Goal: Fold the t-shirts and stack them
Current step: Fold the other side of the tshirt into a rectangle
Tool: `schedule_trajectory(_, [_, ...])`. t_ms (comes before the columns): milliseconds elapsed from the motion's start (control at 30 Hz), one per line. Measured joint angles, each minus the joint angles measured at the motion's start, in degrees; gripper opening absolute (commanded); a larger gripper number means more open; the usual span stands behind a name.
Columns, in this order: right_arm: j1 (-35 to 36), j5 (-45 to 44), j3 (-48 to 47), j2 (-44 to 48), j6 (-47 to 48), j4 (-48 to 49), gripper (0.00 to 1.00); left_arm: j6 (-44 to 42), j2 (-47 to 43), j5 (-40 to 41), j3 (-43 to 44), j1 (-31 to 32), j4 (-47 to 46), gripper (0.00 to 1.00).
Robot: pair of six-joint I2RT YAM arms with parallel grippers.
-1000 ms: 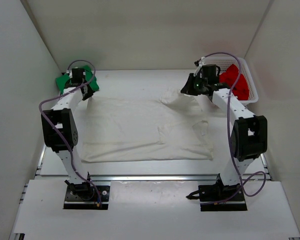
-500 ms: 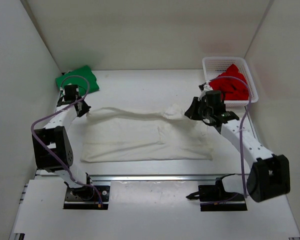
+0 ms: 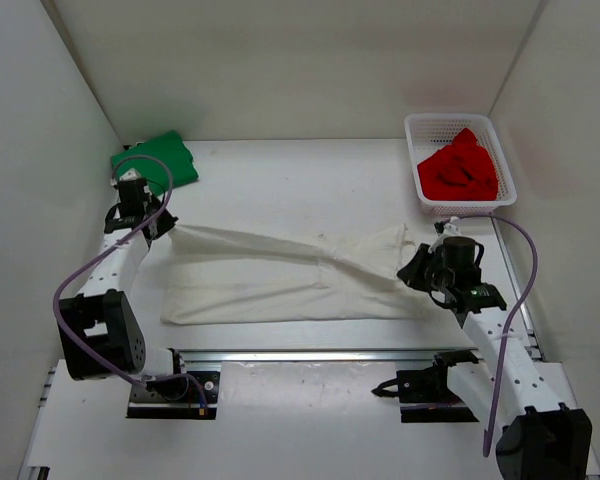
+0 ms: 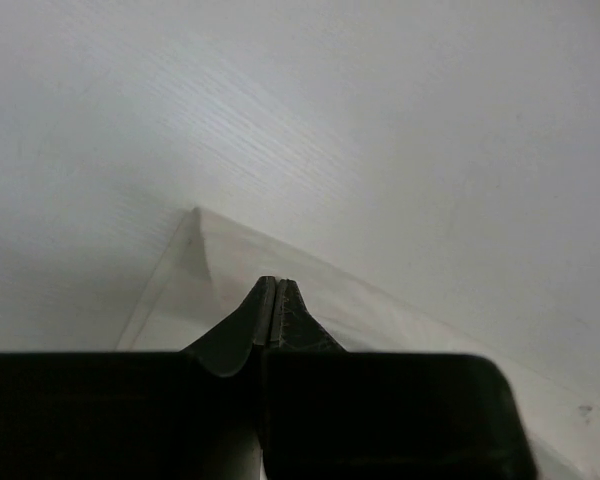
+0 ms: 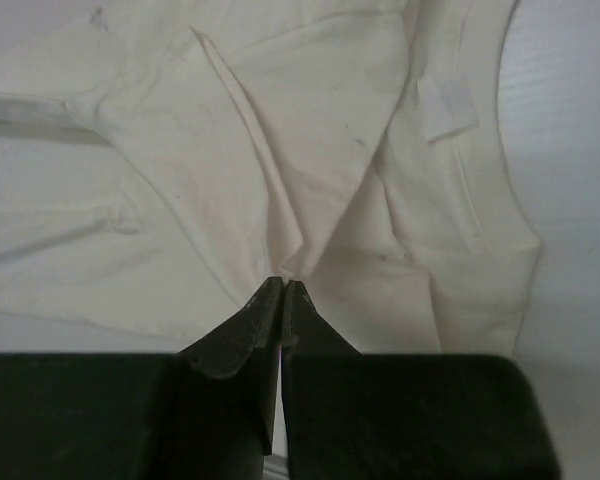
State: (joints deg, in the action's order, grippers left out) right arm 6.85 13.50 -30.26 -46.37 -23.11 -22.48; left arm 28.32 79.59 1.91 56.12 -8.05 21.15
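The white t-shirt lies across the middle of the table, its far edge lifted and drawn taut between both grippers. My left gripper is shut on its left corner; in the left wrist view the jaws are pressed together over white cloth. My right gripper is shut on a pinched ridge at the shirt's right end, and the right wrist view has that fold of cloth rising from the closed tips. The green t-shirt lies folded at the back left. The red t-shirt sits crumpled in the basket.
A white mesh basket stands at the back right against the side wall. White walls close in the table on the left, back and right. A metal rail runs along the near edge by the arm bases.
Both grippers have pulled the white shirt's far edge toward the near side. The right arm swung from beside the basket to the near right; the left gripper drew back from the green shirt.
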Motion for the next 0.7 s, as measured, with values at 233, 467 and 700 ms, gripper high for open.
schedule_trajectory(233, [-1.9, 4.6, 4.7, 6.3, -4.5, -3.5, 0.0, -0.1, 0.2, -1.0, -8.2, -0.7, 1.0, 0.2])
schedule_trajectory(467, [-4.7, 7.0, 8.8, 8.0, -8.2, -5.2, 0.06, 4.9, -0.6, -6.3, -14.3, -6.3, 0.2, 0.34])
schedule_trajectory(700, [1.5, 1.8, 6.4, 5.3, -8.4, -6.7, 0.32, 8.4, -11.3, -2.7, -13.9, 1.7, -5.6, 0.36])
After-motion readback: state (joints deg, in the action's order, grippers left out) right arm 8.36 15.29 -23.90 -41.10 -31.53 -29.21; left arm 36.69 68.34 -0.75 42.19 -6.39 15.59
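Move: Some 7 cm back towards the robot and 9 cm below the left hand runs the white t-shirt's middle line, where its held edge is to lie; the green t-shirt sits about 17 cm ahead, 4 cm left. The right hand, holding its end of the flap, has the shirt's near right part about 5 cm back, 1 cm left and 7 cm below. From the right hand, the front rail is roughly 11 cm back, straight in line. Laying the held far edge back over the white t-shirt, the left hand sinks about 9 cm while drawing back 7, opens low over the middle line and lets go, then lifts roughly 7 cm and eases forward and slightly right. The right hand settles back about 5 cm and down 4 towards the near right part, tips its fingers down some 10 degrees and opens, releasing its end. ##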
